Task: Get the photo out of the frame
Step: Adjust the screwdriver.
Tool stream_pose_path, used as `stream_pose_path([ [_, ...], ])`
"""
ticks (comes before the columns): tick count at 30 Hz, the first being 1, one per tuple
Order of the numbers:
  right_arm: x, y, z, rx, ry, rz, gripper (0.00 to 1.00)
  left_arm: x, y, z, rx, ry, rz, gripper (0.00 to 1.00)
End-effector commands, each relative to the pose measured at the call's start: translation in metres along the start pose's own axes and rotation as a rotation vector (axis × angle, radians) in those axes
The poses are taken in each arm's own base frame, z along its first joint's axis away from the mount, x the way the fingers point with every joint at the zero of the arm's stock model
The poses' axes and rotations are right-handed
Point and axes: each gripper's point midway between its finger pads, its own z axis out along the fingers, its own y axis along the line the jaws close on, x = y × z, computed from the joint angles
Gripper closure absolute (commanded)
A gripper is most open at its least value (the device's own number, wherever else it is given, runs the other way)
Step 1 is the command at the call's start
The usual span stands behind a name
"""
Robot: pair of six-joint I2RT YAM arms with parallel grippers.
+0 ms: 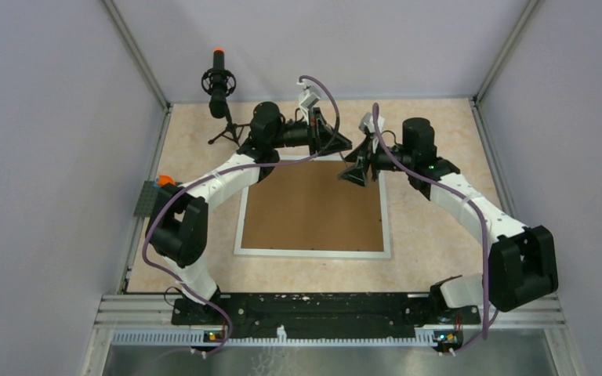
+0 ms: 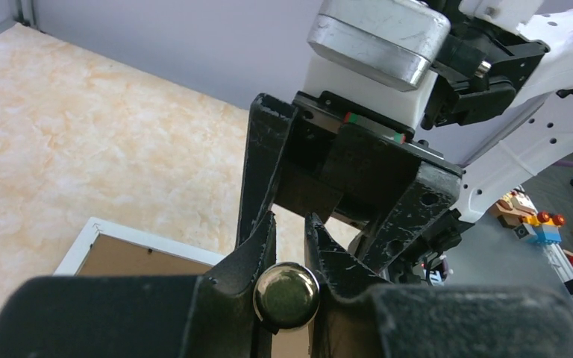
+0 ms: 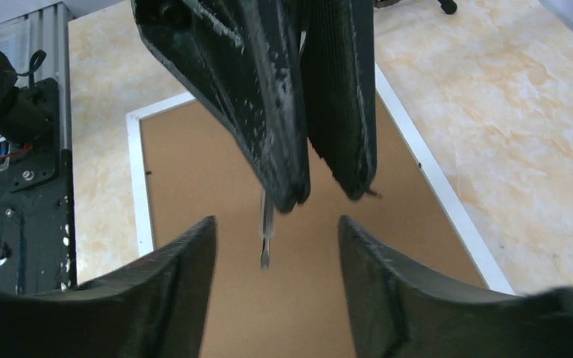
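Note:
The white frame (image 1: 239,227) lies face down on the table, its brown backing board (image 1: 312,207) up. The photo is hidden beneath that board. My left gripper (image 1: 343,145) hovers over the frame's far edge, shut on a thin screwdriver. Its shiny round end cap (image 2: 286,296) sits between the fingers, and its blade (image 3: 265,239) points down at the board. My right gripper (image 1: 353,174) faces the left one from the right. In the right wrist view it (image 3: 276,221) stands open and holds nothing, with the left fingers (image 3: 268,112) just beyond it. The frame's far corner (image 2: 142,242) shows in the left wrist view.
A black microphone on a small tripod (image 1: 219,86) stands at the back left. An orange-topped grey plate (image 1: 157,188) sits at the table's left edge. A metal rail (image 1: 321,309) runs along the near edge. Toy bricks (image 2: 541,220) lie beyond the table.

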Motion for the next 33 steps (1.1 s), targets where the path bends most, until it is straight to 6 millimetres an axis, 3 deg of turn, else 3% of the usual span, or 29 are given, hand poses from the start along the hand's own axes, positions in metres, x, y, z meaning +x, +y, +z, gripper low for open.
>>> stream_pose_path([
  [1,-0.042,0.002,0.012,-0.046,-0.094,-0.069,0.54,-0.018,-0.016,0.001,0.07,-0.041,0.065,0.99],
  [3,-0.043,0.0,0.013,-0.045,-0.087,-0.063,0.71,-0.016,-0.016,0.001,0.07,-0.037,0.063,0.99],
  [5,-0.039,-0.002,0.013,-0.045,-0.057,-0.082,0.97,-0.014,-0.016,0.0,0.066,-0.03,0.065,0.95],
  [6,-0.036,-0.002,0.011,-0.045,-0.035,-0.097,1.0,-0.015,-0.015,-0.002,0.06,-0.021,0.071,0.9],
  [8,-0.026,-0.002,0.005,-0.044,0.027,-0.129,1.0,-0.01,-0.006,-0.012,0.013,0.037,0.045,0.8],
  [11,-0.007,-0.002,-0.009,-0.039,0.12,-0.202,1.0,-0.003,0.006,-0.032,-0.058,0.148,0.066,0.57],
  [15,0.017,-0.007,-0.021,-0.015,0.246,-0.262,1.0,0.013,0.011,-0.046,-0.097,0.285,0.041,0.43],
  [19,0.031,-0.012,-0.026,-0.009,0.322,-0.285,1.0,0.027,0.012,-0.046,-0.092,0.346,-0.113,0.4],
  [24,0.031,-0.016,-0.022,0.001,0.342,-0.308,1.0,0.041,0.018,-0.039,-0.081,0.364,-0.276,0.4],
  [33,0.032,-0.014,-0.01,-0.004,0.36,-0.335,1.0,0.061,0.015,-0.022,-0.043,0.377,-0.367,0.44],
])
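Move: The left hand holds the screwdriver by its handle, shaft pointing steeply down. Its middle is about 4 cm below that hand, 1 cm back and level sideways. From the open right hand, the middle is roughly 1 cm ahead, 2 cm to the left and 4 cm above. The picture frame lies flat on the table, its middle some 6 cm ahead of the right hand, 8 cm to its left and about 22 cm below. Right fingers pinch the screwdriver's shaft near the tip after easing a centimetre or so left and up. The left fingers then open, letting go of the handle. The right hand carries the screwdriver about 5 cm right and 6 cm down, fingers tipping some 25 degrees downward; the left backs off left nearly 4 cm, then sinks roughly 6 cm, tips dipping and wrist rolling, staying open astride the handle. ##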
